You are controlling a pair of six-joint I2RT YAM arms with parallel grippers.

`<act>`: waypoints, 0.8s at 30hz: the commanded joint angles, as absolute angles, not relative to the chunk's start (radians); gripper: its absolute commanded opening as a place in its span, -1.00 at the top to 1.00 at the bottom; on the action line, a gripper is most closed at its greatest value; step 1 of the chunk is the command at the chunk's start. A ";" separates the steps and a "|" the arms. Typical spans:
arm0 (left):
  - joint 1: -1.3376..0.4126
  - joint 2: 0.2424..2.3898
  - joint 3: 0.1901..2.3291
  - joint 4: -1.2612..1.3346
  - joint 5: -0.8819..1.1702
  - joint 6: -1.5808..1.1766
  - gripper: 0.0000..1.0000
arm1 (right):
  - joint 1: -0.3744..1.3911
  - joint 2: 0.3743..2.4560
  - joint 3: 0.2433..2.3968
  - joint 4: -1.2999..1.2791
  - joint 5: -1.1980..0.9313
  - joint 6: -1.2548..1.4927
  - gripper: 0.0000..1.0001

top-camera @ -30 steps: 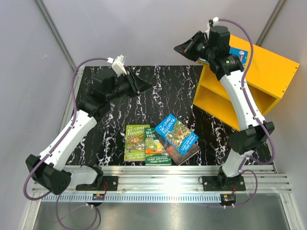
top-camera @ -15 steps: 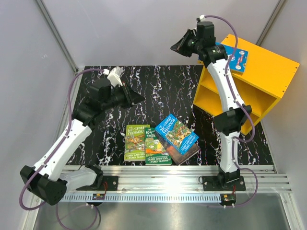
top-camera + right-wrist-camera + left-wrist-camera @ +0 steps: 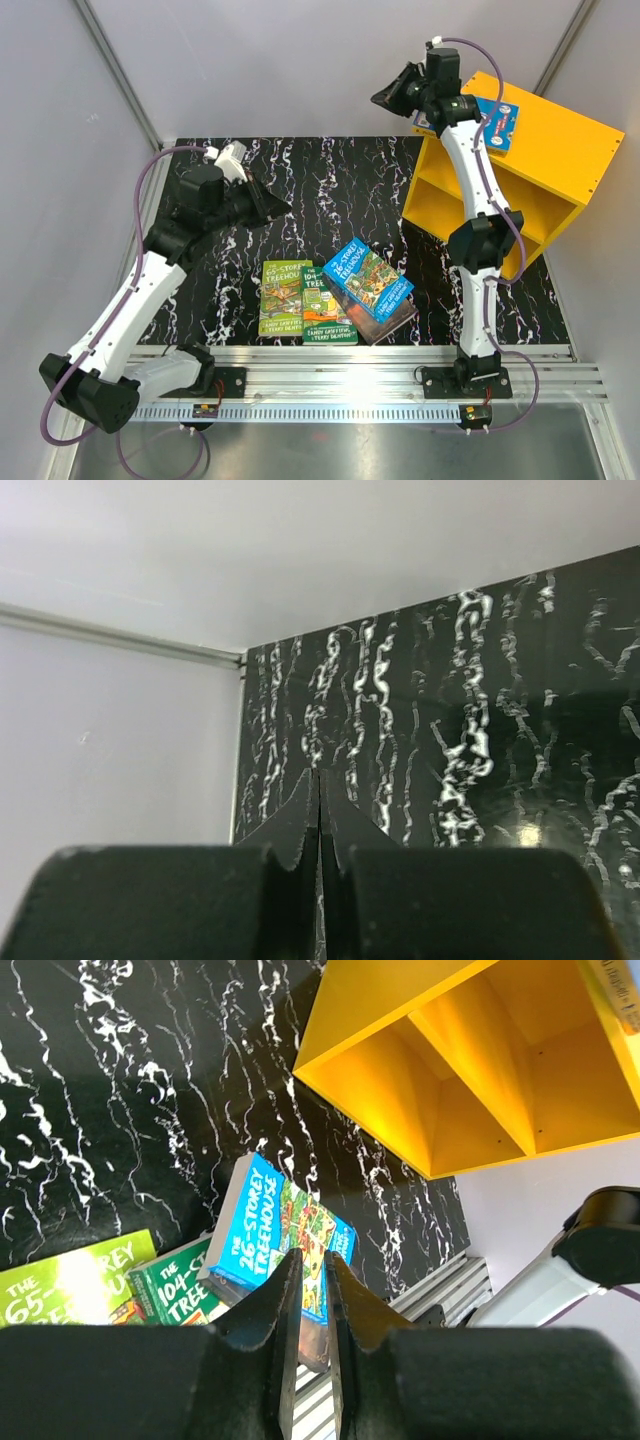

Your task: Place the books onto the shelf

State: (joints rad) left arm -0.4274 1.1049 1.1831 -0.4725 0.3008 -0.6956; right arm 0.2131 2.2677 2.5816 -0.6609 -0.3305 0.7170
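Observation:
Three books lie near the table's front edge: two green ones (image 3: 281, 296) (image 3: 325, 310) and a blue one (image 3: 368, 278), which rests on a dark brown book (image 3: 398, 312). Another blue book (image 3: 492, 122) lies flat on top of the yellow shelf (image 3: 560, 150) at the right. My left gripper (image 3: 283, 207) hovers over the mat, left of and behind the pile. Its jaws stand a narrow slit apart with nothing in them. In the left wrist view the left gripper (image 3: 311, 1256) points at the blue book (image 3: 262, 1230). My right gripper (image 3: 380, 99) is raised left of the shelf's top, shut and empty (image 3: 320, 773).
The black marbled mat (image 3: 340, 190) covers the table. Grey walls close in the back and both sides. A metal rail (image 3: 350, 365) with the arm bases runs along the front. The shelf's two open compartments (image 3: 480, 1070) face the mat.
The left arm drew back toward the left and its jaws narrowed. The right gripper came lower, still left of the shelf top, its arm uncovering more of the blue book there.

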 commanded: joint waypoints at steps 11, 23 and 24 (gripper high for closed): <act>-0.422 1.144 1.227 -0.477 0.310 -0.689 0.73 | 0.031 2.095 2.468 -0.647 -0.426 0.647 1.00; -0.420 1.161 1.229 -0.494 0.291 -0.704 0.75 | 0.014 2.161 2.537 -0.402 -0.656 0.802 0.61; -0.422 1.163 1.229 -0.500 0.282 -0.704 0.75 | 0.015 2.177 2.536 -0.318 -0.676 0.837 0.34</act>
State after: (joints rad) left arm -0.4255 1.1625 1.1854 -0.4896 0.2977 -0.7002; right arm 0.0116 2.1590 2.4889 -0.5228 -0.5591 0.7399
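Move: Off to the right hand's right, about 19 cm across, 5 cm back and slightly lower, lies the middle of the blue book on top of the yellow shelf, its left end beside the shut gripper. The middle of the shelf's top is some 33 cm right, 7 cm back and about 3 cm below this hand. From the left hand the same blue book is about 40 cm right, 22 cm ahead and near its own height. Sweeping right some 10 cm with its fingers shut, the right hand uses the side of the gripper to push the blue book's left end across the shelf top. It then rises about 3 cm, comes back left by about 1 cm and starts to open its fingers, tipping up slightly. The left hand sinks about 2 cm, touching nothing. ##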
